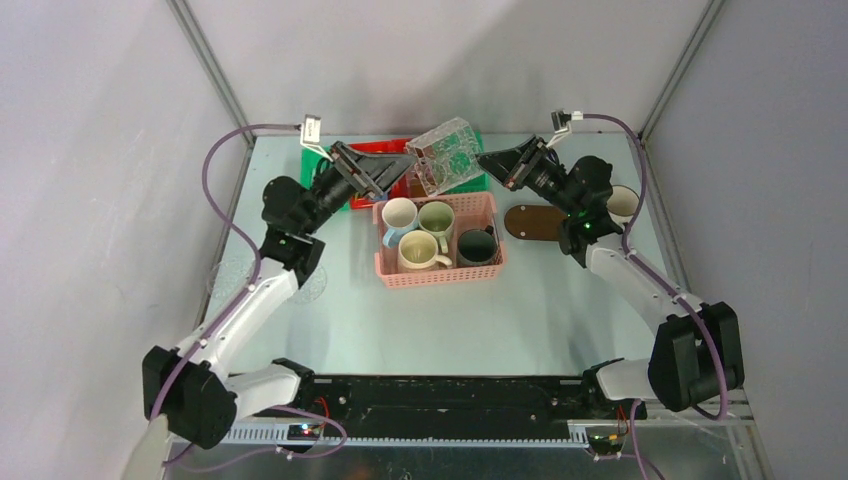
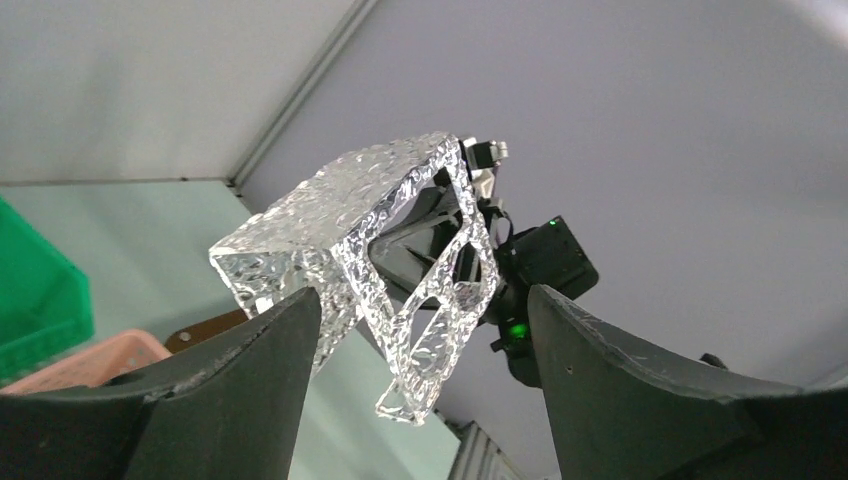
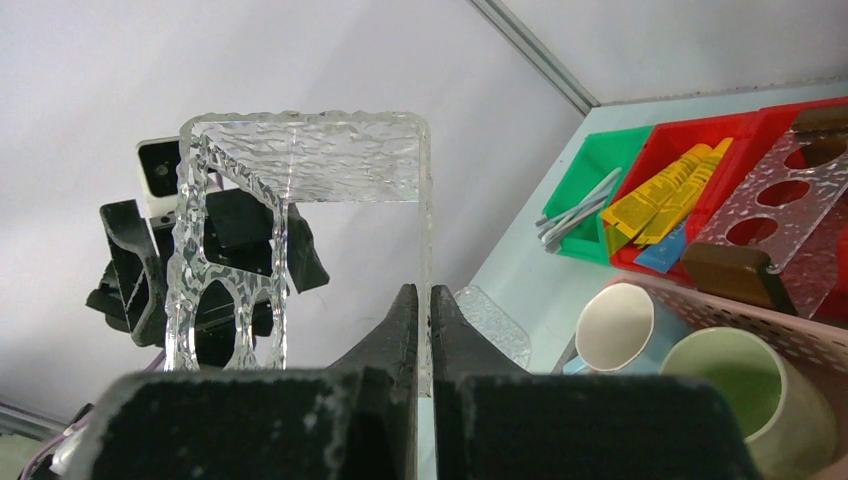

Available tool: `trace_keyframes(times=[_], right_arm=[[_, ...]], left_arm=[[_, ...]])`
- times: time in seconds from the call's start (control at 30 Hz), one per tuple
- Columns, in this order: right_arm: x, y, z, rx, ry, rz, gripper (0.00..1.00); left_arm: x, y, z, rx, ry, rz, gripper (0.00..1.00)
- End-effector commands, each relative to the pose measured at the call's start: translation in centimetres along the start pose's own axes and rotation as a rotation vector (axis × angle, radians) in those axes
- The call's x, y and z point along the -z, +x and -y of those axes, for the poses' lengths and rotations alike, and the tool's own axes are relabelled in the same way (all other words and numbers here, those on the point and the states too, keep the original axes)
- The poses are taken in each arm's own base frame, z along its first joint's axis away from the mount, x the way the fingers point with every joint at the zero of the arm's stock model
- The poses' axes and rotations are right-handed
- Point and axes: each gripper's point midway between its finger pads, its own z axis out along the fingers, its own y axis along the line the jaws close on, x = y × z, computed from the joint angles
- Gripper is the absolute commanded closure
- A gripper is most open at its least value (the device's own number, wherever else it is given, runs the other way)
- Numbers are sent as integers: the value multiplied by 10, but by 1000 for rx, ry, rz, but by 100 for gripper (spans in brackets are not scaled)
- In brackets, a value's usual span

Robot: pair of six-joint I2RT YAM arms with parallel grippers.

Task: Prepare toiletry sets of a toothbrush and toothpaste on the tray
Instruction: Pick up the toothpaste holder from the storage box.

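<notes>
My right gripper point(image 1: 488, 163) point(image 3: 421, 296) is shut on one thin wall of a clear textured rack point(image 1: 446, 155) point(image 3: 305, 160), holding it tilted in the air above the back of the table. My left gripper point(image 1: 402, 166) point(image 2: 422, 300) is open, its fingers point(image 2: 250, 390) standing on either side of the rack point(image 2: 350, 230). The dark brown tray point(image 1: 533, 222) lies bare on the table right of the basket. Silvery toothbrushes point(image 3: 577, 212) lie in a green bin. Yellow and blue toothpaste tubes point(image 3: 668, 190) lie in a red bin.
A pink basket point(image 1: 440, 274) holds several mugs point(image 1: 400, 213) point(image 3: 615, 325). A white mug point(image 1: 622, 203) stands far right by the right arm. A second clear rack point(image 3: 785, 215) leans on the red bin. Clear patterned discs point(image 1: 312, 285) lie by the left arm.
</notes>
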Motion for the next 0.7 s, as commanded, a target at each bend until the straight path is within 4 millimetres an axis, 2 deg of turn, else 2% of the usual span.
trace_keyframes(times=[0.0,0.27,0.4,0.53,0.63,0.67], right_arm=[[-1,-9,-27,21,-91,34,100],[1,-7,-31,20,-100,26,100],[-1,-3,-31,14,-107,13,100],[-2,-1,-29,9,-102,4,100],[-2,0,-28,7,-99,1,100],[-2,0,-28,7,-100,1,100]], left_arm=[[-7,-4,31,55,129,-11,20],[-11,3,33,101,173,-20,33],[-14,4,35,132,206,-25,43],[-14,5,39,158,245,-25,60],[-13,6,39,156,249,-24,81],[-13,6,38,155,247,-23,84]])
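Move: The clear toothpaste holder, already pinched by the right hand, has its middle about 6 cm to the left hand's right and 2 cm ahead, near hand height. The pink mug basket lies some 35 cm below the left hand, 5 cm ahead and 5 cm right; the brown-ended holder is about 20 cm ahead, 1 cm right and 35 cm down. From the right hand the clear holder's middle is about 6 cm left and level with it. The left fingers close from wide open to nearly shut around the near wall of the clear holder, while that hand eases about 2.5 cm to the right onto it and its wrist turns roughly 10 degrees clockwise, its left side dipping a little. The right hand keeps its pinch on the opposite side and holds the holder out, almost in place. ##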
